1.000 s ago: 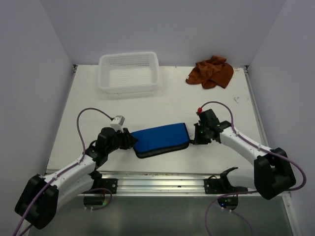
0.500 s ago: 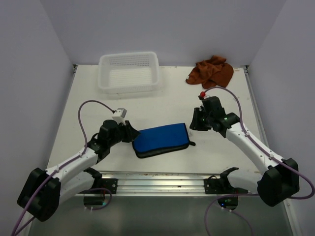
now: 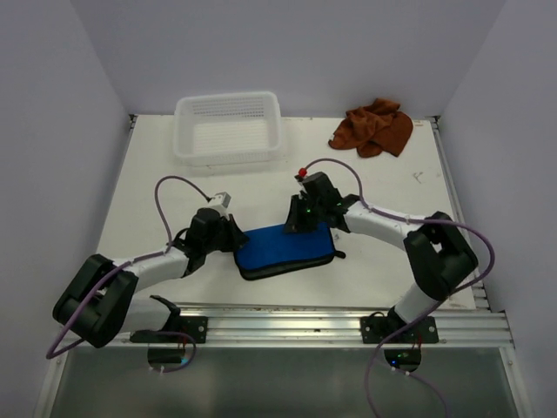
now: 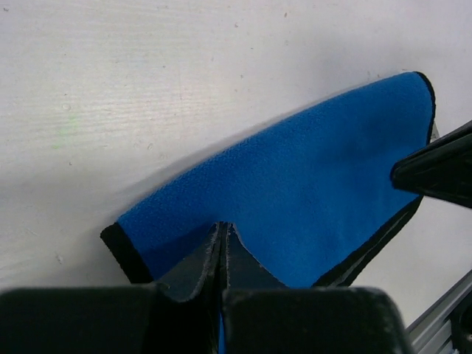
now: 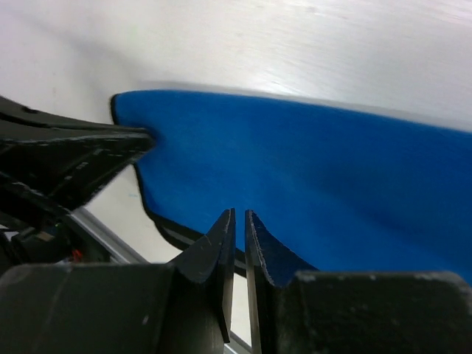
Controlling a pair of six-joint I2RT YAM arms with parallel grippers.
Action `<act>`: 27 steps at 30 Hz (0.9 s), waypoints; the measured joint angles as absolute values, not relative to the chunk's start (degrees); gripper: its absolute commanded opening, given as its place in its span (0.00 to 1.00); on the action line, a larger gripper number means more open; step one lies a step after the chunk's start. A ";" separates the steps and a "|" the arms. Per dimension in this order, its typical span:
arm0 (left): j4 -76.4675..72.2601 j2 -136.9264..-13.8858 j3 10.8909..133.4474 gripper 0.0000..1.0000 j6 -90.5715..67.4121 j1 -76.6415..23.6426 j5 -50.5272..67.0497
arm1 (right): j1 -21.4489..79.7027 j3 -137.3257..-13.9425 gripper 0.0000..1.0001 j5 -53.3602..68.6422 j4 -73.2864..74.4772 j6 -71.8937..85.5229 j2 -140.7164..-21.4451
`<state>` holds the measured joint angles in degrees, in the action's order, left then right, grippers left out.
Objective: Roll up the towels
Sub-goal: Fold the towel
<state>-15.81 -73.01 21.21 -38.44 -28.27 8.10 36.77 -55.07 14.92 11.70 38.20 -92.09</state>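
Observation:
The blue zippered pouch lies flat near the table's front middle, and it fills the left wrist view (image 4: pixel 317 169) and the right wrist view (image 5: pixel 310 184). My left gripper (image 3: pixel 237 237) sits at the pouch's left end, jaws shut, its tips (image 4: pixel 223 225) resting over the blue pouch; whether any of it is pinched does not show. My right gripper (image 3: pixel 294 225) hovers at the pouch's far edge with only a narrow slit between its fingers (image 5: pixel 240 214) and nothing in it. The rust-brown towel (image 3: pixel 374 128) lies crumpled at the back right.
A white mesh basket (image 3: pixel 229 128) stands at the back left. An aluminium rail (image 3: pixel 287 318) runs along the table's near edge, close to the pouch. Purple cables loop above both arms. The two grippers are close together over the pouch.
My right arm swung left from the pouch's right end to its far edge, its jaws widening and then narrowing. My left gripper slid onto the pouch's left end and shut.

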 measured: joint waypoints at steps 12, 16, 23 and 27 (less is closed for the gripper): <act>-17.41 -78.54 21.45 0.00 -42.94 -28.27 4.16 | 44.40 -65.41 0.14 17.76 -0.64 45.93 -108.99; -18.41 -80.07 22.11 0.00 -43.64 -28.27 4.21 | 45.12 -66.54 0.14 18.04 -2.87 47.22 -112.18; -18.90 -80.77 22.39 0.00 -43.97 -28.27 4.25 | 45.21 -66.85 0.16 17.67 -3.31 47.40 -115.39; -18.83 -80.75 22.39 0.00 -43.97 -28.27 4.23 | 45.04 -67.26 0.21 17.50 -3.22 47.05 -115.42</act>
<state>-18.83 -80.75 22.39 -43.97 -28.27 4.23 45.04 -67.26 17.50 -3.22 47.05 -115.42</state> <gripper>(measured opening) 0.005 0.178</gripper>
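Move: The far-left corner of the half-folded blue towel is about 15 cm to the right hand's left, 1 cm ahead and 6 cm below. The towel's middle lies some 6 cm back of that hand and 1 cm to its left, and the white basket about 35 cm ahead and 20 cm left. From the left hand, the same corner is only about 2 cm ahead, 3 cm to the left and 3 cm below. Leftward along the towel's far edge goes the right hand, about 11 cm, then down some 5 cm in all, mostly late, its left side tilting up slightly, until its nearly shut fingers are beside the left hand's at the towel's left end. The left hand, still shut, sinks about 2.5 cm with a slight forward creep and presses its tips down on the towel near the corner, then holds. ##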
